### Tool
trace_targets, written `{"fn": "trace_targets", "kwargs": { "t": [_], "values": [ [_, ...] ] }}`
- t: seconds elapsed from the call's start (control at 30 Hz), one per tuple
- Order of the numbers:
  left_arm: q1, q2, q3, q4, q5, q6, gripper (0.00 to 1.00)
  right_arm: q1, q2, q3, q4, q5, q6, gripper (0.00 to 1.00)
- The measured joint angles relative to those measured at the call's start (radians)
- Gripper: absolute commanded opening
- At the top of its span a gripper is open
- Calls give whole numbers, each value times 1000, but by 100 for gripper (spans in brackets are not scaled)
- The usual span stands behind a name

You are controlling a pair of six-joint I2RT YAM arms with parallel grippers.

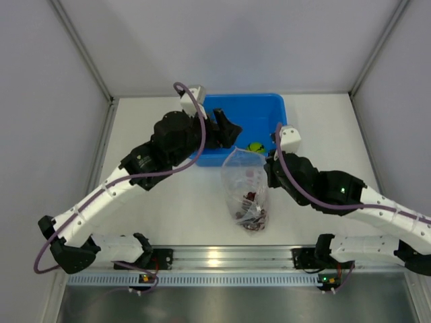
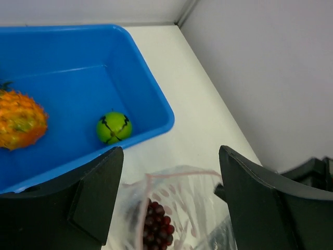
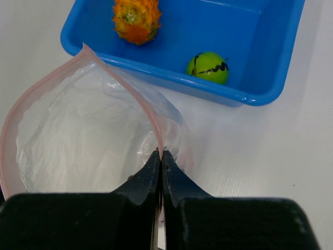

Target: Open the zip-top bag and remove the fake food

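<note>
The zip-top bag (image 1: 244, 182) hangs open-mouthed over the white table just in front of the blue tub (image 1: 269, 108). My right gripper (image 3: 162, 152) is shut on the bag's pink zip strip (image 3: 125, 88) at its right side, holding the mouth up and wide. A dark purple grape bunch (image 2: 156, 224) sits inside the bag (image 2: 182, 198). The orange pineapple (image 2: 18, 122) and the green round fruit (image 2: 113, 127) lie in the tub. My left gripper (image 2: 170, 156) hangs open above the bag's mouth and the tub's near rim, with nothing between its fingers.
The blue tub (image 3: 260, 96) stands at the back middle of the table, touching distance from the bag. Grey walls close in the table on the left, back and right. A metal rail (image 1: 222, 256) with the arm bases runs along the near edge.
</note>
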Motion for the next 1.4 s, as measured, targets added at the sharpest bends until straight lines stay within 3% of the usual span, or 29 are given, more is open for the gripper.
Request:
{"fn": "trace_targets", "kwargs": {
  "t": [0.23,0.43,0.67,0.83,1.4],
  "values": [
    [-256,16,38,-116,-212,-11,51,0,85,78,5,46,10,0],
    [-357,38,28,-142,-317,-63,15,0,108,84,12,77,34,0],
    [-377,98,-27,-146,-337,-136,0,0,108,82,40,93,57,0],
    [-384,148,-95,-132,-268,-148,0,0,100,61,79,103,60,0],
    [-385,165,-424,182,84,6,0,-46,40,1,104,67,35,0]
  ]
}}
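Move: The grapes lie in the bag about 36 cm below the left hand, some 9 cm back and 14 cm right. The bag's raised open mouth is around 5 cm back, 5 cm right and 11 cm below it; the green fruit in the blue bin is 18 cm ahead, 14 cm right, 35 cm down. From the right hand, which holds the bag's rim, the grapes are roughly 9 cm left, 1 cm back and 26 cm down. Left hand dips about 22 cm, back and right, into the bag towards the grapes, fingers shutting; right keeps its pinch. ##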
